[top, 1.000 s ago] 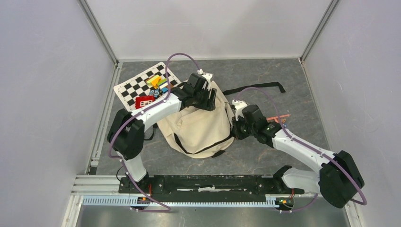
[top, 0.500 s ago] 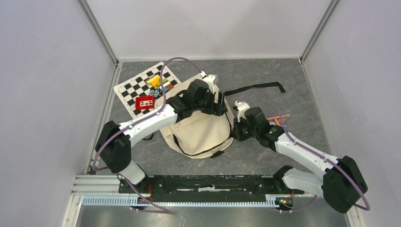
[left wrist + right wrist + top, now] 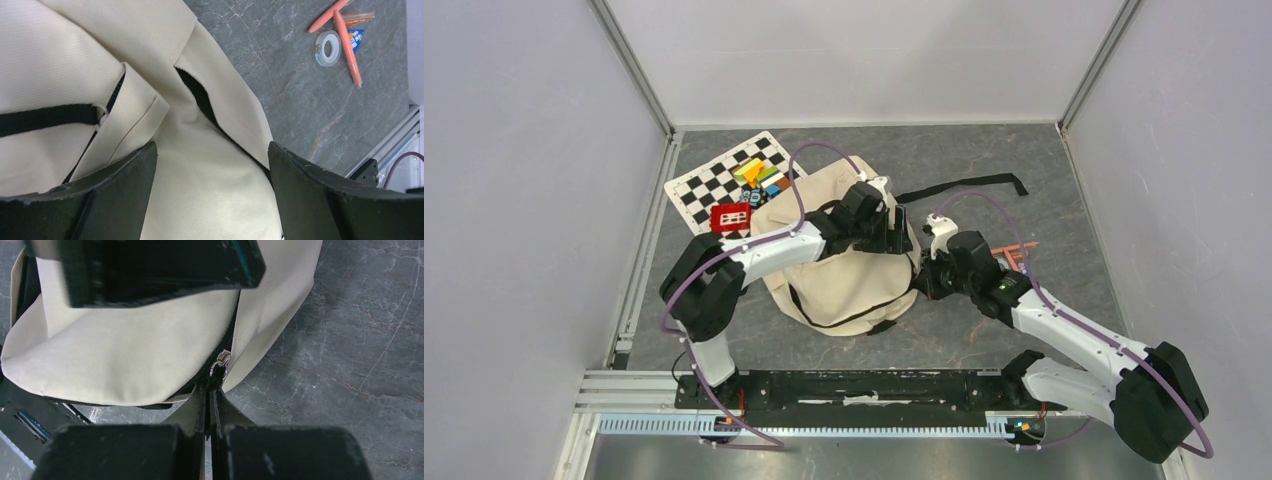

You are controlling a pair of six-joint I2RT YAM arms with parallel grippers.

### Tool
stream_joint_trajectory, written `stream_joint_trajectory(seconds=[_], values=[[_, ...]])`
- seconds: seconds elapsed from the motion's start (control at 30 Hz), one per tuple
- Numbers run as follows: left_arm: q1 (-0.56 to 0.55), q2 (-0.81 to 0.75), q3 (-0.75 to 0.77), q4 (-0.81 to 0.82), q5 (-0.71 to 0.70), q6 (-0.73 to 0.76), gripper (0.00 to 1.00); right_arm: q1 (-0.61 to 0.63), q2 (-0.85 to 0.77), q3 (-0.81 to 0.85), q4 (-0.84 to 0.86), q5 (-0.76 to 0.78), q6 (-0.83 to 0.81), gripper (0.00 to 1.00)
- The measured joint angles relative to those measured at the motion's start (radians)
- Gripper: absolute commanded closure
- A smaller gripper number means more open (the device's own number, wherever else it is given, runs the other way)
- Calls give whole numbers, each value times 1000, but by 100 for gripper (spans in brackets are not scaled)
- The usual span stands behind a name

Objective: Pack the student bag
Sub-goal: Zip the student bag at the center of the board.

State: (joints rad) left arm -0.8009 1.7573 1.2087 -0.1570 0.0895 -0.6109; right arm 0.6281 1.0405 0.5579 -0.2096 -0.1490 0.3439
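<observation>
The student bag [image 3: 844, 280], a cream canvas backpack with black trim, lies in the middle of the floor. My left gripper [image 3: 902, 226] hovers over its upper right side, jaws open wide with only canvas [image 3: 75, 50] below them and nothing held [image 3: 211, 147]. At the bag's right edge my right gripper [image 3: 927, 283] is shut on the black zipper pull tab [image 3: 216, 377] below a small metal ring. In the right wrist view the fingers [image 3: 210, 395] pinch that tab against the bag [image 3: 125, 355], with the left gripper's black body overhead.
A checkered mat [image 3: 714, 180] at the back left carries a red box [image 3: 731, 216] and coloured blocks [image 3: 759, 175]. Orange pens [image 3: 345, 50] and a tape roll [image 3: 328, 48] lie right of the bag. A black strap [image 3: 964, 185] trails behind. A metal rail [image 3: 854, 385] spans the near edge.
The left arm swung right and nearer across the bag's top and its jaws widened. The right gripper stayed shut at the bag's right edge, shifting slightly.
</observation>
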Motion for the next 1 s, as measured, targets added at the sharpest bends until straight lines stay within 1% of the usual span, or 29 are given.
stream_joint_trajectory(seconds=[0.03,0.13,0.17,0.2,0.27,0.33,0.43,0.5,0.83,1.0], values=[[-1,19,10,-3,4,-2,20,0,-1,0,2,3,-1,100],[-4,69,40,-5,21,-5,38,0,-3,-2,11,13,-8,100],[-5,82,46,-5,24,-7,46,0,-3,-2,14,15,-10,100],[-5,90,50,-6,27,-10,52,0,-4,-2,16,18,-12,100],[-5,102,56,-6,32,-18,69,0,-4,-2,18,22,-16,100],[-3,105,58,-4,39,-30,81,0,-4,-2,18,24,-18,100],[-3,110,58,5,43,-45,94,0,-4,-2,10,29,-18,100],[-3,114,58,18,45,-58,98,6,-4,-2,5,37,-16,100],[-7,121,58,114,53,-102,98,67,-35,-13,-45,82,19,100],[-14,148,58,164,53,-104,98,127,-39,-13,-63,90,59,100]])
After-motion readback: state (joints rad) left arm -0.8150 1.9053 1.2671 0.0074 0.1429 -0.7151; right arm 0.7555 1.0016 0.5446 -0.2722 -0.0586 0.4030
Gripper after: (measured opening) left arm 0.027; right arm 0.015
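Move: The bag's right-hand cloth edge beside the zipper lies about 2 cm right of my open left fingers, level ahead and some 3 cm below; the black strap lies about 11 cm right of that hand, 10 cm farther out, 8 cm lower. My right fingers already hold the zipper pull. From them, the middle of the open front zipper is about 11 cm left, 4 cm back and 2 cm lower, and the strap stub 7 cm left, 7 cm back, 8 cm below. I sink my left hand about 2.5 cm and ease it right, closing its wide-open fingers on the bag's edge cloth beside the zipper, then draw that pinch another 2 to 3 cm right and slightly forward. With my right I keep the pull pinched, hover almost in place, then draw it back some 3 cm along the zipper, bending left at the end. ##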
